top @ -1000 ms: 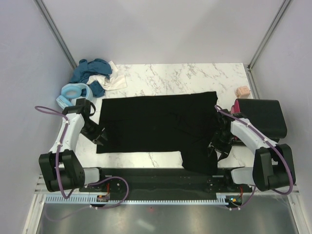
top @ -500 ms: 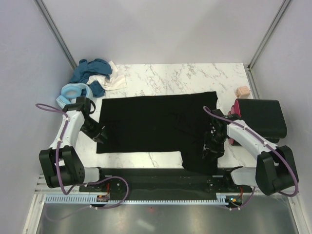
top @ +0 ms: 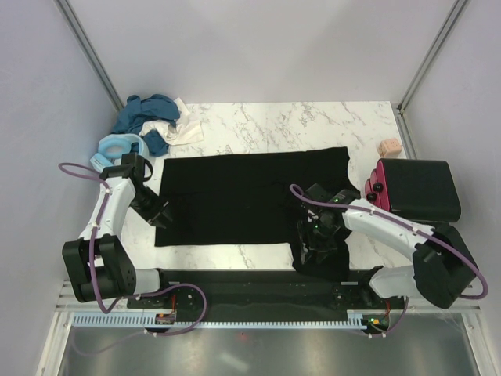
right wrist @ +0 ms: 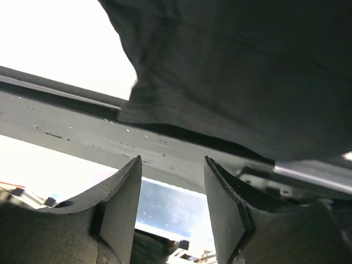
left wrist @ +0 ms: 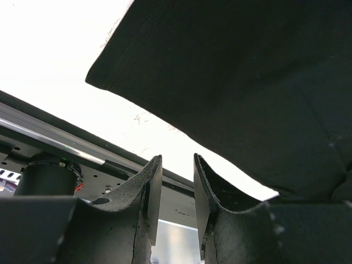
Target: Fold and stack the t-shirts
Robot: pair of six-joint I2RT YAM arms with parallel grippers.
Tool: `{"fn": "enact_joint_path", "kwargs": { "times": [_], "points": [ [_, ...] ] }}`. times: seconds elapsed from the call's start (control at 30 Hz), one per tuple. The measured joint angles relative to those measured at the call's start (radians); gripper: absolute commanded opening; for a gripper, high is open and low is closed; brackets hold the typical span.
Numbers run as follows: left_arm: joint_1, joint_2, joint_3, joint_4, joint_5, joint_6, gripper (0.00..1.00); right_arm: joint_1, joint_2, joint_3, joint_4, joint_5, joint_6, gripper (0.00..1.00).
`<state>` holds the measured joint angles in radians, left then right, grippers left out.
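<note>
A black t-shirt (top: 243, 196) lies spread flat across the marble table, and its near right part (top: 322, 262) hangs over the front edge. My left gripper (top: 159, 213) sits at the shirt's left edge. In the left wrist view its jaws (left wrist: 177, 165) stand a narrow gap apart with nothing between them, and the shirt's corner (left wrist: 231, 77) is just beyond. My right gripper (top: 315, 235) hovers over the near right part of the shirt. Its jaws (right wrist: 173, 168) are open and empty, facing the hanging cloth (right wrist: 236, 77).
A heap of teal (top: 149, 112), white (top: 182, 130) and light blue (top: 116, 149) t-shirts lies at the back left. A black toaster oven with a crimson front (top: 415, 188) sits at the right, and a small pinkish-beige block (top: 389, 146) lies behind it. The black base rail (top: 250, 283) runs along the front.
My right gripper has swung left from the shirt's right edge onto its near right part. The left gripper has shifted slightly away from the front edge.
</note>
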<state>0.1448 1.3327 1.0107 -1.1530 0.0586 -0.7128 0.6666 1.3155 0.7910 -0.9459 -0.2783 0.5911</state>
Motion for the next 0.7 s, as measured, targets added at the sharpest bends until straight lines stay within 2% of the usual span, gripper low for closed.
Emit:
{"fn": "enact_joint_path", "kwargs": {
  "times": [0.33, 0.7],
  "points": [
    [0.0, -0.014, -0.001, 0.003, 0.004, 0.024, 0.36, 0.092, 0.143, 0.074, 0.078, 0.035, 0.016, 0.61],
    [0.0, -0.029, -0.022, 0.006, 0.003, 0.041, 0.36, 0.185, 0.229, 0.121, 0.105, 0.067, 0.035, 0.59]
  ]
}}
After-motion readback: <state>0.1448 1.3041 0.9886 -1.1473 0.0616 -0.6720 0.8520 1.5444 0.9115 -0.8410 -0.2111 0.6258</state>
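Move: The near-left corner of the shirt's overhanging flap lies about 4 cm to the right hand's left, 3 cm back and some 5 cm below. From this hand, the notch where flap meets shirt body is about 5 cm left and 3 cm ahead, and the middle of the body roughly 17 cm left and 15 cm ahead. From the left hand, that flap corner is some 38 cm right, 13 cm back and 9 cm below. Leftward across the flap the right hand goes, about 5 cm and easing off, sinking some 2 cm on the way towards the near-left corner. It drifts slightly forward, then partly back again, and turns a little counter-clockwise. Its fingers stay open and pointing down; a touch on the cloth can't be seen. ##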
